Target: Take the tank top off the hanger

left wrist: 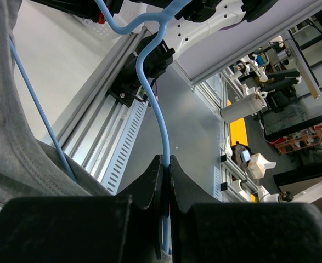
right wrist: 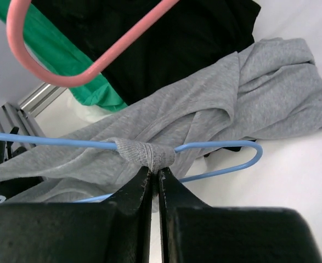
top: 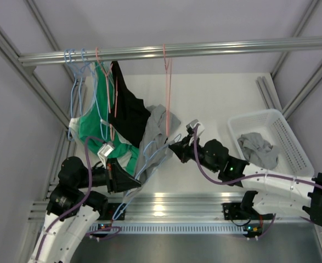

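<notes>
The grey tank top [top: 156, 134] hangs on a blue wire hanger [top: 150, 159] held low between my two arms, off the rail. My left gripper [top: 136, 183] is shut on the blue hanger [left wrist: 152, 93]; its wire runs up from between the closed fingertips of the left gripper [left wrist: 167, 161]. Grey cloth [left wrist: 7, 137] fills the left of that view. My right gripper [top: 174, 147] is shut on the tank top's strap [right wrist: 147, 154], which is bunched round the hanger's arm [right wrist: 226, 147]. The closed tips of the right gripper [right wrist: 154, 174] pinch the strap from below.
A metal rail [top: 177, 50] crosses the back, carrying a bare pink hanger [top: 167, 82], a black garment [top: 126, 112], a green garment [top: 89, 126] and blue hangers [top: 75, 60]. A white basket [top: 292, 137] at the right holds a grey garment [top: 258, 149].
</notes>
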You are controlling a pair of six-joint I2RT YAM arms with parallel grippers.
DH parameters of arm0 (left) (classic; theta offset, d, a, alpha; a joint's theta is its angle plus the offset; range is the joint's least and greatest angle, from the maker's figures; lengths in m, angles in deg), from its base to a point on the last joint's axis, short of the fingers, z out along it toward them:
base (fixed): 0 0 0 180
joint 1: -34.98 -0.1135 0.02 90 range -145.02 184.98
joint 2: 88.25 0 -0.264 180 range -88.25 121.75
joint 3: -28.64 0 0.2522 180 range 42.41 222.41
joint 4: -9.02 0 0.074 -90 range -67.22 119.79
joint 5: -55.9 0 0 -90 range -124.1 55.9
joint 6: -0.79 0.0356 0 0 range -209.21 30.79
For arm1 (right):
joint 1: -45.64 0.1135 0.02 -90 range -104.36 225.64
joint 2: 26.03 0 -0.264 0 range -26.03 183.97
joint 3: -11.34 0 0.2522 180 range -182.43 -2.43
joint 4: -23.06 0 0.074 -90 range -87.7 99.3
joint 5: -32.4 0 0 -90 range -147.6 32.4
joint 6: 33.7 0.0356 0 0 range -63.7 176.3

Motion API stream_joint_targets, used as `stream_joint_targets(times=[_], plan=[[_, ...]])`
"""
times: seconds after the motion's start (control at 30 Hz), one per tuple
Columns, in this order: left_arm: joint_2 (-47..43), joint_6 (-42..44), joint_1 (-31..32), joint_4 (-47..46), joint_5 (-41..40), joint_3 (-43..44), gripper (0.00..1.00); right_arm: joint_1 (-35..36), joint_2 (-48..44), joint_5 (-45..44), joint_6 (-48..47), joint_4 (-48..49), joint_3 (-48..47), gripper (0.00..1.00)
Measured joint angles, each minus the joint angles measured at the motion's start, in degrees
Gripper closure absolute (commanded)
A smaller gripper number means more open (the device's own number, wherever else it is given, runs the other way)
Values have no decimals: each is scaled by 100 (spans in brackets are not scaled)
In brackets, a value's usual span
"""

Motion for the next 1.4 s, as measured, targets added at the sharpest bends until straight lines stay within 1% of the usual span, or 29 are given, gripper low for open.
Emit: stream_joint_targets(times=[0.1, 0.2, 0.37, 0.47, 0.67, 0.8, 0.93, 1.23, 1.4], plan=[[2, 13, 0, -2, 0, 0, 100, 0, -164, -138, -4, -66, 0, 100], [15, 48, 0, -2, 4, 0, 100, 0, -544, -437, -11, -197, 2, 100], [103, 157, 0, -4, 101, 0, 100, 11, -1449, -1137, -26, -636, 0, 100], [142, 260, 0, 9, 284, 52, 100, 20, -1862, -1663, -116, -1102, -39, 100], [190, 442, 0, 2, 562, 717, 100, -11, -2081, -2468, -317, -1974, -428, 100], [422, 529, -9, -20, 669, 1292, 100, -55, -2100, -2706, -354, -2413, -861, 100], [710, 623, -17, -24, 723, 1635, 100, -57, -2280, -2758, -376, -2638, -1200, 100], [1154, 774, -15, -26, 813, 1974, 100, -66, -2439, -2761, -365, -3259, -1779, 100], [1408, 837, -15, -31, 837, 2068, 100, -68, -2280, -2927, -498, -3698, -2457, 100]])
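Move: The right hand has the tank top's strap already pinched against the blue hanger's far arm; that arm's rounded end lies about 4 cm ahead and 3 cm to the right, about level. The pink hanger's lower end hangs some 7 cm above, 2 cm to the left, and the black garment about 12 cm ahead and 14 cm left. The white basket is roughly 38 cm right, 10 ahead and 20 below. From the left hand, gripping the blue hanger, the strap is some 15 cm ahead and 10 right, slightly lower. Rightward and up, each by about 17 cm, the right hand draws the pinched strap off past the hanger's far end, swinging some 30 degrees clockwise with its fingers kept shut. Meanwhile the left hand keeps its grip on the blue hanger, rising nearly 10 cm and rolling so that the hanger's far side tips up; it also backs about 3 cm, then recovers most of that. ##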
